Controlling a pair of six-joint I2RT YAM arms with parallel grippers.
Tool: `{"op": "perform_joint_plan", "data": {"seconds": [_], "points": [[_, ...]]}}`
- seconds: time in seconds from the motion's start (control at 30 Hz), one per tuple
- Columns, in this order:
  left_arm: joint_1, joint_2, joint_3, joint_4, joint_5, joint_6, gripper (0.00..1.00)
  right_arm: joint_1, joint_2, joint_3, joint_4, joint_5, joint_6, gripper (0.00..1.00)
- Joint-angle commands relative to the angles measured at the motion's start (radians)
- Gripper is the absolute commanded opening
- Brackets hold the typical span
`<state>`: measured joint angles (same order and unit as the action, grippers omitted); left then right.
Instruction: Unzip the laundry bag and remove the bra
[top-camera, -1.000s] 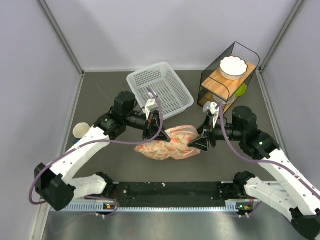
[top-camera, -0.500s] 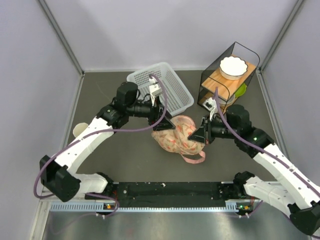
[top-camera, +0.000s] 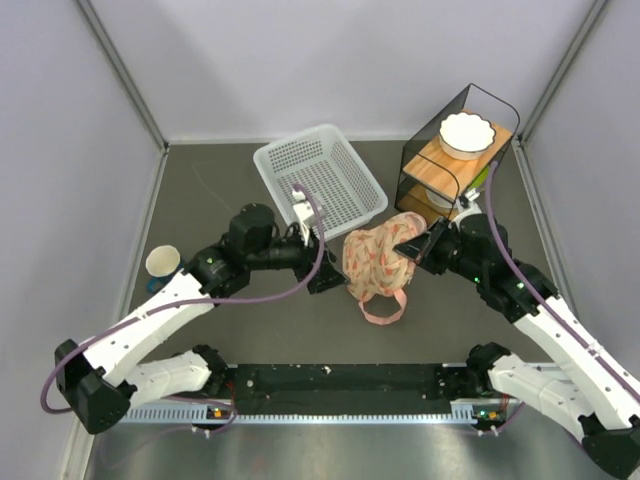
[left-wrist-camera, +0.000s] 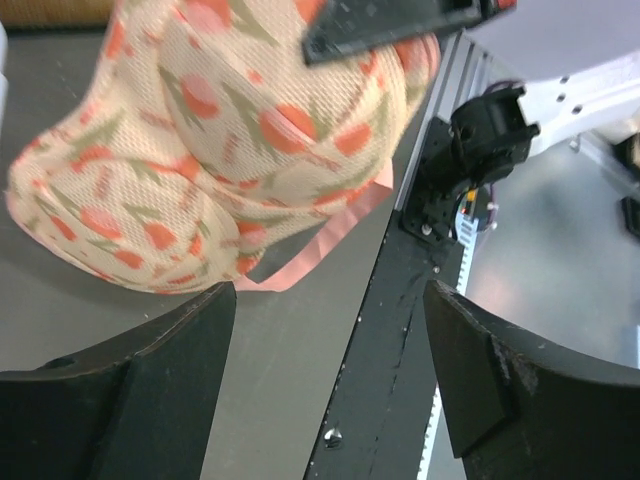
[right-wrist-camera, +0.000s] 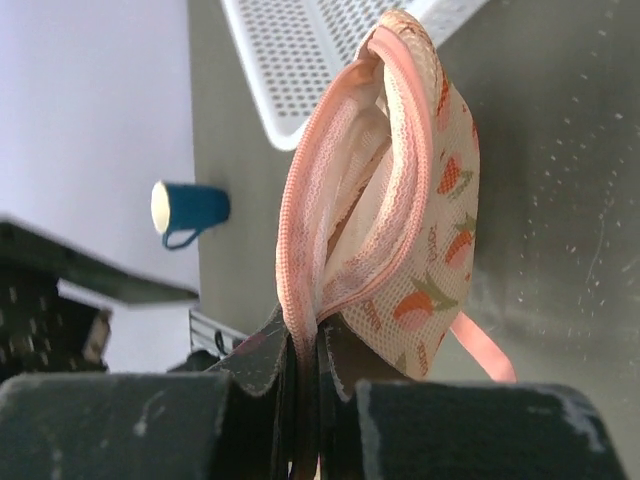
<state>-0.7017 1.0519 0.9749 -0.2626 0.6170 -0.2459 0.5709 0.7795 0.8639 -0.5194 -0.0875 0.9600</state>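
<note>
The laundry bag (top-camera: 376, 262), beige-pink mesh with orange prints, hangs bunched from my right gripper (top-camera: 408, 250). In the right wrist view that gripper (right-wrist-camera: 305, 352) is shut on the bag's (right-wrist-camera: 425, 215) pink zip edge. The zip gapes and white mesh shows inside. A pink strap loop (top-camera: 385, 306) hangs above the table. My left gripper (top-camera: 330, 276) stands open just left of the bag, apart from it. In the left wrist view its fingers (left-wrist-camera: 120, 400) are spread wide with only the table between them, and the bag (left-wrist-camera: 200, 150) lies beyond. The bra is hidden.
A white perforated basket (top-camera: 320, 185) stands behind the bag. At the back right is a wire and wood shelf (top-camera: 440, 165) with a white bowl (top-camera: 467, 133) on top. A blue cup (top-camera: 163, 262) sits at the left. The black base rail (top-camera: 340, 378) runs along the near edge.
My left gripper let go of the bag and opened. My right gripper shut on the bag's zip edge, so the bag now hangs bunched.
</note>
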Motion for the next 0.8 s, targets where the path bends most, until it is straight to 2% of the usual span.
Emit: {"op": "perform_joint_plan", "data": {"seconds": [0.0,0.17,0.47,0.57,0.63,0.77], "points": [[-0.134,0.008,-0.036,0.034,-0.192,0.003,0.78,-0.003,0.064,0.033,-0.077,0.146,0.202,0.0],[-0.257,0.062,-0.051,0.079,-0.336,0.007,0.82,-0.003,0.098,0.018,-0.11,0.144,0.256,0.0],[-0.381,0.158,-0.025,0.184,-0.465,0.056,0.86,-0.003,0.076,0.011,-0.129,0.169,0.275,0.0],[-0.451,0.2,-0.028,0.191,-0.664,0.1,0.86,-0.005,0.066,0.011,-0.134,0.172,0.275,0.0],[-0.473,0.209,-0.05,0.218,-0.723,0.112,0.86,-0.003,0.058,0.004,-0.139,0.176,0.276,0.0],[-0.49,0.212,-0.074,0.253,-0.701,0.083,0.87,-0.005,0.05,-0.002,-0.143,0.19,0.283,0.0]]}}
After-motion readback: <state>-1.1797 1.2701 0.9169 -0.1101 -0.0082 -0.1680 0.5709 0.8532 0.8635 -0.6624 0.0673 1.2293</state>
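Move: The laundry bag hangs from the right gripper. Its middle is about 10 cm to the left hand's right, 1 cm farther out and 6 cm lower; its strap loop hangs some 11 cm right, 3 cm nearer the base and 13 cm below that hand. The white basket is roughly 30 cm ahead, 3 cm left and 20 cm down. From the right hand, the bag's middle is about 5 cm left, 3 cm back and 8 cm below. The right fingers keep their pinch on the laundry bag's pink-edged rim while that hand sinks about 5 cm, tipping down and turning some 15 degrees clockwise. The left hand, fingers staying wide open, goes down about 9 cm and right nearly as far, drawing back slightly at first, towards the bag's lower end and strap; its fingertips tilt downwards. Whether the left fingers touch the bag can't be seen. ##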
